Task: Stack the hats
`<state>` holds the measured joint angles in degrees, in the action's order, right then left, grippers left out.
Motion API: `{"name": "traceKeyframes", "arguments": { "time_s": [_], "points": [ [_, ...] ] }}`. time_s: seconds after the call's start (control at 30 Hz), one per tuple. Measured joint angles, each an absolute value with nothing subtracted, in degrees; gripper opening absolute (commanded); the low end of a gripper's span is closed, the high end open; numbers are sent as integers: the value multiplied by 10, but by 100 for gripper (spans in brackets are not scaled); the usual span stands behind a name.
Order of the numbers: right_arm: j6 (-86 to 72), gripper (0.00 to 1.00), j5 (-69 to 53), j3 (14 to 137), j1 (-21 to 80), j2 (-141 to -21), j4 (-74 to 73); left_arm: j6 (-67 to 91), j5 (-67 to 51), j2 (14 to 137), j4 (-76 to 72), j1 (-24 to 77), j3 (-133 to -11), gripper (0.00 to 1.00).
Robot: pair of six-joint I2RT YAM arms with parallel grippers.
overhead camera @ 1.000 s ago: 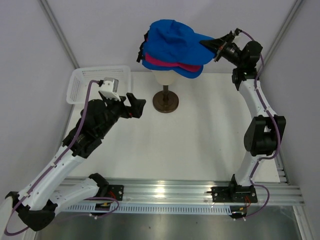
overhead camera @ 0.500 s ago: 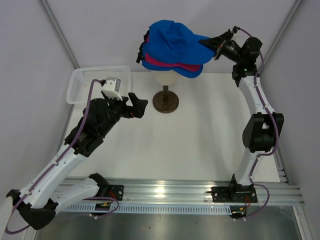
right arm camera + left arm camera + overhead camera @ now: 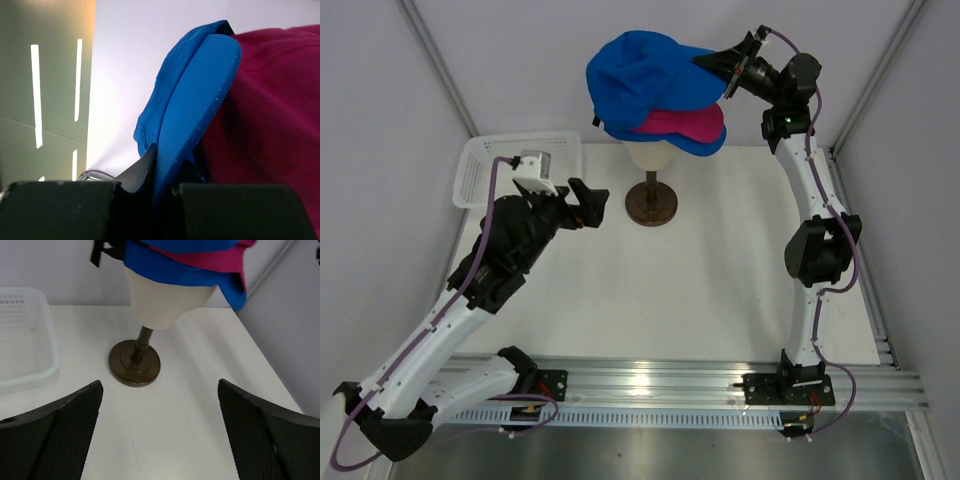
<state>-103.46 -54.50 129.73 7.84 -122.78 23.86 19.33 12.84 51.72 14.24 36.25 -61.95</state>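
Note:
Three hats sit stacked on the cream mannequin head. The top blue hat is lifted and tilted up to the left. Under it lie the magenta hat and the bottom blue hat. My right gripper is shut on the top blue hat's brim, high at the back; the magenta hat fills the right of its wrist view. My left gripper is open and empty, high above the table, left of the dark stand. Its wrist view shows the head, the stand and the lower hats.
A white mesh basket stands at the back left, also in the left wrist view. Grey walls close the back and sides. A metal rail runs along the near edge.
My right gripper has moved up and left with the top blue hat's brim, lifting and tilting that hat so the magenta hat shows more. The left arm has barely shifted.

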Motion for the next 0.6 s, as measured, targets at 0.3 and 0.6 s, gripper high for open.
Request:
{"name": "traceKeyframes", "arguments": {
  "time_s": [0.3,0.6],
  "points": [
    [-980,11,-544,1243,73,-1223,161,301,78,534,98,135,-649,97],
    [-1020,12,-545,1217,55,-1216,231,369,-59,717,22,120,-816,95]
  ]
}}
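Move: The left hand is empty and open. The top blue hat is about 20 cm ahead of it, 11 cm to its right and 10 cm higher. The pink hat sits just below that, 6 cm above hand level, 19 cm ahead and 13 cm right; the white basket is 20 cm ahead, 22 cm left and 30 cm down. From the right hand, already pinching its brim, the blue hat's middle is 10 cm left, 3 cm back and 4 cm lower. Keeping its pinch on the blue hat's brim, the right hand brings it down about 5 cm and a little forward, then eases right. Meanwhile the open left hand goes some 12 cm forward and 10 cm up towards the hat's left side, first swinging out left, then partly back right, its right side rolling up about 20 degrees. ##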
